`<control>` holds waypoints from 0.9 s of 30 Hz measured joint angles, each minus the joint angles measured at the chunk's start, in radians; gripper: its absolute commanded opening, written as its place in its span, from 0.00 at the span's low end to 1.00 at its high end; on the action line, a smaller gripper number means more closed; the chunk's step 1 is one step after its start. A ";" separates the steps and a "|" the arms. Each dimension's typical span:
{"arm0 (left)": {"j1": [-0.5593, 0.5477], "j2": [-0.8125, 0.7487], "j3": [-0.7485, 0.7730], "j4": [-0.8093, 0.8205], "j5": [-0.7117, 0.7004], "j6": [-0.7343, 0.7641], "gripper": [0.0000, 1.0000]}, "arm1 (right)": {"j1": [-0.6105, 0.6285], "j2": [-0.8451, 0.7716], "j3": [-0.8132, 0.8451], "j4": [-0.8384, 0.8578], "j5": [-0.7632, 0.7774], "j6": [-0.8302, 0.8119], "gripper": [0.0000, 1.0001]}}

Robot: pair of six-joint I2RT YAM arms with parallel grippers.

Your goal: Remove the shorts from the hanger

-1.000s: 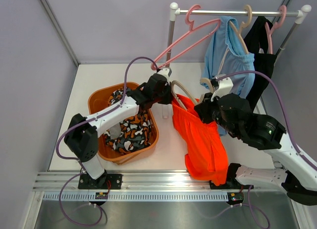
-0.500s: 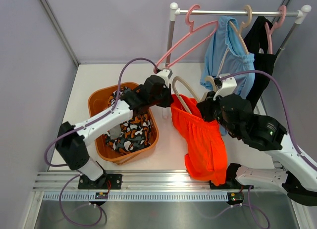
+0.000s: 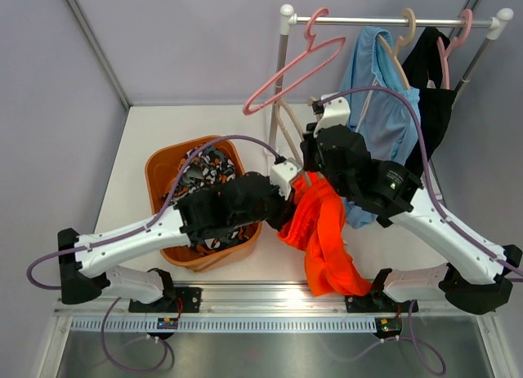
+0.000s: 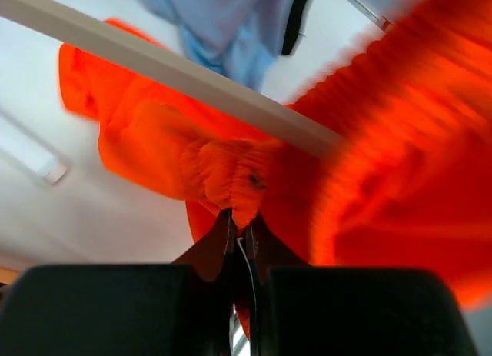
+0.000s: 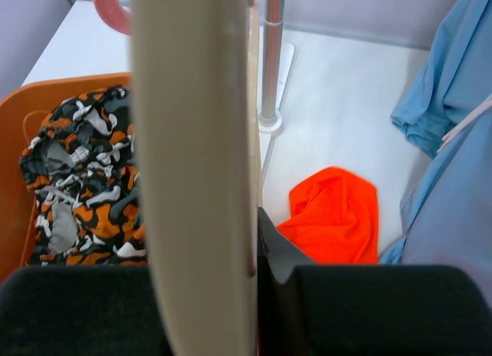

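The bright orange shorts point(image 3: 325, 231) hang bunched between the two arms. My left gripper point(image 3: 283, 220) is shut on their gathered waistband point(image 4: 231, 183), with its fingertips point(image 4: 243, 231) pinched together. My right gripper point(image 3: 305, 145) is shut on the beige hanger point(image 3: 288, 133), which fills the right wrist view point(image 5: 196, 179). The hanger's bar point(image 4: 154, 64) crosses in front of the orange fabric. I cannot tell whether the shorts still hang on it. Light blue shorts point(image 3: 384, 92) and black shorts point(image 3: 429, 76) hang on the rail. Camouflage shorts point(image 3: 214, 162) lie in the basket.
An orange basket point(image 3: 159, 170) stands at the left of the table. A bare pink hanger point(image 3: 294, 68) dangles from the white rail point(image 3: 368, 20), whose post point(image 5: 269, 64) stands just behind the grippers. Grey walls close in the table on three sides.
My left arm swung toward the near edge, pulling the orange waistband along the hanger. My right gripper carried the beige hanger back and up toward the rail. The shorts now bunch up.
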 measured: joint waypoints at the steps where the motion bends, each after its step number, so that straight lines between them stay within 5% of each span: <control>1: -0.026 -0.025 -0.006 -0.002 0.005 0.022 0.00 | -0.010 0.007 0.008 0.011 0.002 -0.006 0.00; 7: -0.177 -0.136 -0.013 -0.006 0.138 0.132 0.00 | -0.086 0.034 0.011 0.089 0.005 -0.024 0.00; 14: -0.194 -0.253 -0.047 -0.025 0.154 0.170 0.00 | -0.095 0.033 0.007 0.124 -0.005 -0.024 0.00; 21: -0.196 -0.299 0.043 -0.089 -0.102 0.228 0.00 | -0.095 0.003 0.002 0.092 -0.024 -0.006 0.00; 27: -0.196 -0.226 0.414 -0.047 -0.377 0.440 0.00 | -0.095 -0.104 -0.034 0.058 -0.043 0.028 0.00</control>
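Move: The left fingers already grip the red shorts; the orange basket they are bound for lies about 22 cm to the left, 10 cm ahead and some 20 cm below, the patterned shorts inside it. The beige hanger's middle is roughly 14 cm ahead, 2 cm right and 5 cm above. From the right hand, holding that hanger, the red shorts' middle is about 12 cm back, 5 cm right and 20 cm below; the light-blue shorts are 16 cm right, 8 cm ahead, 8 cm lower. Pinching the red shorts throughout, the left hand drags them back off the beige hanger, about 11 cm towards the base, then swings up fast by some 20 cm, forward again and 10 cm left, fingertips tilting upward. The right keeps hold of the hanger and counter-pulls a few centimetres forward before easing back and drifting right and up. ##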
